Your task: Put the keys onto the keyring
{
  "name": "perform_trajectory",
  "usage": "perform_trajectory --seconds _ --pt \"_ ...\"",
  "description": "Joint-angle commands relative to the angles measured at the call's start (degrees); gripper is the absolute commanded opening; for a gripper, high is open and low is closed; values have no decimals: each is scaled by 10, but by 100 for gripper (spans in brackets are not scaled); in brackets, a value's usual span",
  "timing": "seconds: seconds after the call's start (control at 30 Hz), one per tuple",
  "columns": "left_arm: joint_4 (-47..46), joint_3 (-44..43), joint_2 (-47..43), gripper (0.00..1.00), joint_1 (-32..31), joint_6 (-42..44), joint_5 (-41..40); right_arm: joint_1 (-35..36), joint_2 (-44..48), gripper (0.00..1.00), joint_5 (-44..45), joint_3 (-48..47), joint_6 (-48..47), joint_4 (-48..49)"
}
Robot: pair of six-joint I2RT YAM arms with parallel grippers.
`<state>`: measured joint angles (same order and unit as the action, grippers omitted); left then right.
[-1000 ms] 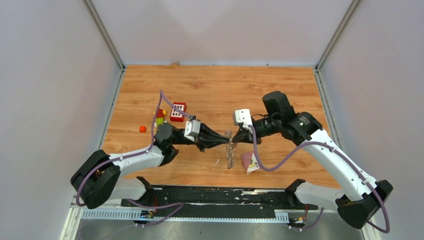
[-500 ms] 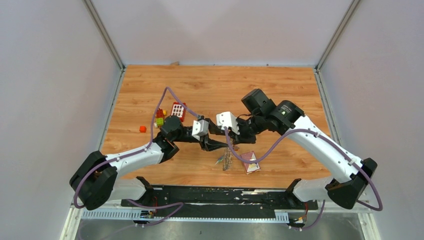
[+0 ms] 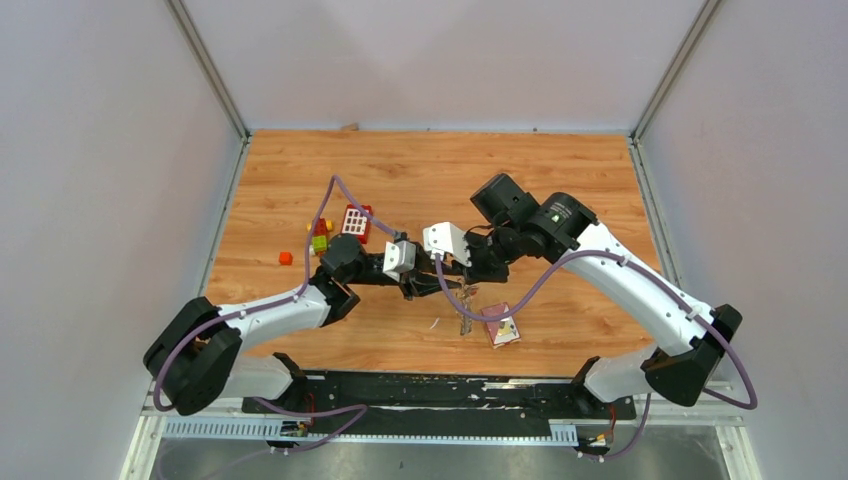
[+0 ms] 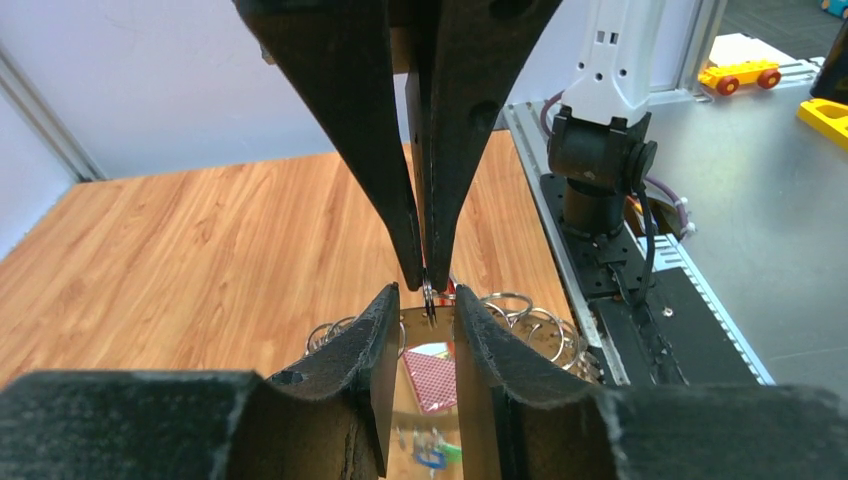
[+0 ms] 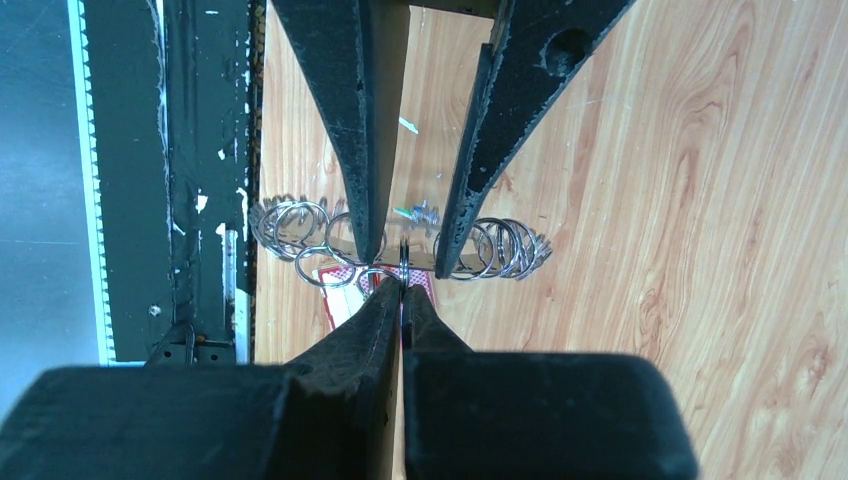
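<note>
The keyring [image 3: 465, 315] hangs edge-on between the two arms, a flat grey disc rimmed with many small silvery rings [image 4: 520, 315]. My right gripper [image 5: 402, 287] is shut on one thin ring at its upper rim. My left gripper [image 4: 425, 292] faces it tip to tip and is open, one finger on each side of that pinched ring, with a narrow gap. The keys [image 5: 418, 213], tiny with blue and green tags, hang in the air below the keyring and show blurred between the left fingers [image 4: 432, 458].
A maroon square card [image 3: 500, 325] lies on the table under the keyring. At the left stand a red block with white squares [image 3: 355, 222] and small coloured blocks [image 3: 320, 240]. The black base rail [image 3: 430, 390] runs along the near edge.
The right arm has turned its gripper, holding the keyring nearly in place. The left gripper, shut a second ago, has opened and now straddles the ring in the right fingers.
</note>
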<state>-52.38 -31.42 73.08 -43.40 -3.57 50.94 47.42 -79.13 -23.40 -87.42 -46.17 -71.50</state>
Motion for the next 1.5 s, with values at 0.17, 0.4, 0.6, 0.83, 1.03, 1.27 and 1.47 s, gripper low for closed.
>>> perform_trajectory --seconds 0.17,0.4,0.6,0.83,1.03,1.27,1.47 --pt "-41 4 10 32 -6 -11 0 6 -1 0 8 -35 5 4" --pt "-33 1 11 26 -9 -7 -2 6 -1 0 5 -36 8 7" --pt "-25 -2 12 18 -11 -5 -1 6 1 0 3 -34 10 12" --pt "-20 -4 13 11 -12 -4 -2 6 2 0 -1 -31 12 16" --pt "-25 -2 13 0 -13 -31 -18 6 9 0 -11 -26 14 26" --pt "-183 38 2 0 -4 -121 -43 -17 63 31 -35 39 24 83" --pt "-245 50 3 0 -1 -168 -66 -106 141 52 -178 114 42 147"
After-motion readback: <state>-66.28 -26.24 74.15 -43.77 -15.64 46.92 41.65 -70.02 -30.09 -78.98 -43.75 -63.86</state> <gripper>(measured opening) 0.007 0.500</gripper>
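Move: Right between the parted fingers of the left hand, practically at its hand point, is the small loop at the top of the keyring, which the shut right fingers already pinch at their own tips. The rest of the keyring hangs below, its middle some 6 cm under both hands. On the table, roughly 22 cm below, the card pack lies about 4 cm back and 6 cm right of the right hand; a white scrap lies about 4 cm back and 5 cm left of the left hand. Closing steadily around the loop while almost standing still, the left hand takes a pinch on it as the right keeps its own hold. Only then do the right fingers spread to half open and let go, that hand easing off about 1 cm right and 1 cm up, rolling some 10 degrees so that its left side rises. The left keeps its grip, tipping slightly. ##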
